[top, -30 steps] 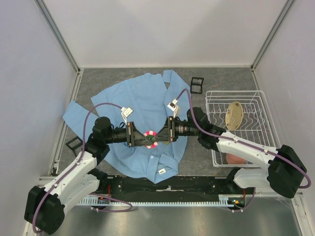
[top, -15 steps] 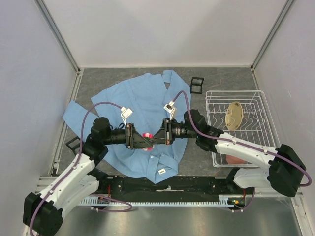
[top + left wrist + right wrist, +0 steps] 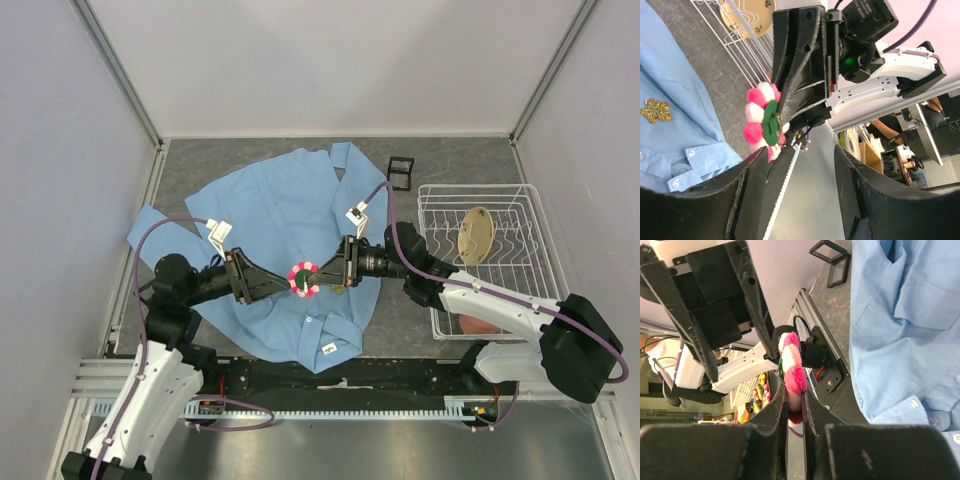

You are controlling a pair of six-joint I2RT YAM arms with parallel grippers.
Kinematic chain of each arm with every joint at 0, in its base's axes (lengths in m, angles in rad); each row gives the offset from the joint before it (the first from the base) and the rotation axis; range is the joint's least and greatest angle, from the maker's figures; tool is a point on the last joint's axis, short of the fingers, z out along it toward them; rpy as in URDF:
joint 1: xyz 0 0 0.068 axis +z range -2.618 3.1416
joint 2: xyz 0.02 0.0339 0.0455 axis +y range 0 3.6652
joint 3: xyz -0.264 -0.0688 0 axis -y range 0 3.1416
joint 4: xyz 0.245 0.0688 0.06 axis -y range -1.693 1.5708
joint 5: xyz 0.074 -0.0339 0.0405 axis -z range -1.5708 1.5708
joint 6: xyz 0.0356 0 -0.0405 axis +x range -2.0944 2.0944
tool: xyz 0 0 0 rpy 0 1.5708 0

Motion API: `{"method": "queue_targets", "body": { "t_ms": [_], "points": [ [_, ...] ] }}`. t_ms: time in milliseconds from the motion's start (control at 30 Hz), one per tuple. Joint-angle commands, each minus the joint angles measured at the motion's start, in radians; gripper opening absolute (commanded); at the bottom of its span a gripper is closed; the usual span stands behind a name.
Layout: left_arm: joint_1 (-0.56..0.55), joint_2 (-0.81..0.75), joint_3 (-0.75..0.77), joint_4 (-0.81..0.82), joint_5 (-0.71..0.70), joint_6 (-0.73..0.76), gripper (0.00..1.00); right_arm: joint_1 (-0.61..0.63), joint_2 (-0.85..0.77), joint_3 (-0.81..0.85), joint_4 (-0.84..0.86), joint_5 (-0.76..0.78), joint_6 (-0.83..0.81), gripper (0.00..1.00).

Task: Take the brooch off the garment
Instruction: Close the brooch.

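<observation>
The brooch (image 3: 303, 279), a fuzzy pink and white flower with a green centre, hangs above the garment (image 3: 275, 205), a light blue shirt spread on the grey table. My right gripper (image 3: 320, 279) is shut on the brooch (image 3: 792, 367), its edge pinched between the pads. The left gripper (image 3: 283, 286) points at the brooch from the left, just short of it. In the left wrist view the left gripper (image 3: 800, 167) stands open with nothing between its fingers, and the brooch (image 3: 762, 122) sits beyond its left fingertip. The garment (image 3: 670, 70) lies below.
A white wire rack (image 3: 520, 190) at the right holds a tan round piece (image 3: 477, 233) and a pinkish item (image 3: 478, 322). Small black frames lie at the back (image 3: 400, 172) and left (image 3: 148, 292). A gold emblem (image 3: 655, 109) is on the shirt.
My left gripper has opened and drawn back to the left, off the brooch. The right gripper has kept its grip on the brooch, its green back with the pin still facing up.
</observation>
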Motion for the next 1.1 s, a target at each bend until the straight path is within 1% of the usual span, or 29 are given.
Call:
{"method": "queue_targets", "body": {
  "t_ms": [0, 167, 267, 367, 500, 600, 633, 700, 733, 800, 833, 900, 1000, 1033, 1067],
  "points": [
    [0.016, -0.006, -0.038, 0.080, 0.039, -0.088, 0.61, -0.018, -0.023, -0.018, 0.062, -0.032, 0.034, 0.00],
    [0.015, 0.038, -0.017, 0.110, 0.045, -0.084, 0.61, -0.020, -0.022, -0.022, 0.096, -0.032, 0.061, 0.00],
    [0.015, 0.048, -0.009, 0.097, 0.023, -0.079, 0.58, -0.018, -0.016, -0.025, 0.139, -0.039, 0.095, 0.00],
    [0.015, 0.058, 0.005, 0.074, 0.002, -0.060, 0.59, -0.024, -0.010, -0.024, 0.170, -0.055, 0.109, 0.00],
    [0.015, 0.086, 0.014, 0.111, 0.014, -0.050, 0.58, -0.036, 0.006, -0.034, 0.228, -0.091, 0.132, 0.00],
    [0.015, 0.126, 0.032, 0.154, 0.032, -0.053, 0.52, -0.036, 0.018, -0.027, 0.243, -0.107, 0.135, 0.00],
    [0.015, 0.139, 0.034, 0.178, 0.036, -0.064, 0.45, -0.036, 0.019, -0.025, 0.246, -0.107, 0.135, 0.00],
    [0.015, 0.155, 0.032, 0.232, 0.039, -0.092, 0.38, -0.036, 0.026, -0.021, 0.245, -0.110, 0.135, 0.00],
    [0.015, 0.164, 0.031, 0.251, 0.043, -0.099, 0.33, -0.035, 0.027, -0.015, 0.245, -0.111, 0.135, 0.00],
    [0.015, 0.193, 0.025, 0.313, 0.059, -0.128, 0.29, -0.035, 0.030, -0.010, 0.239, -0.113, 0.130, 0.00],
    [0.015, 0.199, 0.023, 0.326, 0.065, -0.135, 0.24, -0.036, 0.030, -0.005, 0.227, -0.111, 0.121, 0.00],
    [0.015, 0.216, 0.026, 0.341, 0.080, -0.139, 0.21, -0.036, 0.027, 0.001, 0.210, -0.108, 0.110, 0.00],
    [0.015, 0.222, 0.020, 0.337, 0.079, -0.135, 0.23, -0.036, 0.021, 0.018, 0.161, -0.096, 0.068, 0.00],
    [0.015, 0.225, 0.017, 0.314, 0.074, -0.138, 0.28, -0.036, 0.015, 0.036, 0.095, -0.084, 0.043, 0.00],
    [0.016, 0.227, 0.023, 0.276, 0.063, -0.130, 0.32, -0.040, 0.000, 0.054, 0.034, -0.058, -0.041, 0.00]
  ]
}}
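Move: Roughly 4 cm to the right of the half-open left fingertips, 2 cm ahead and 2 cm below them, is the middle of the pink-and-white brooch, its green back upward. From the right hand, which holds the brooch by its edge, that middle is some 3 cm left, level. The gold ornament on the garment lies about 12 cm right, 1 cm back and 15 cm below the left hand, the folded cuff some 11 cm right and 14 cm back, just as low. Reaching nearly 3 cm forward and a little to the right, the left hand first dips about 1 cm and then comes back up, bringing its fingers around the brooch's near edge and narrowing them from over half open to about a quarter, to pinch the rim and clasp. Meanwhile the right hand keeps its grip and raises the brooch some 2 cm, tipping its fingertips up slightly, before easing down a touch. ##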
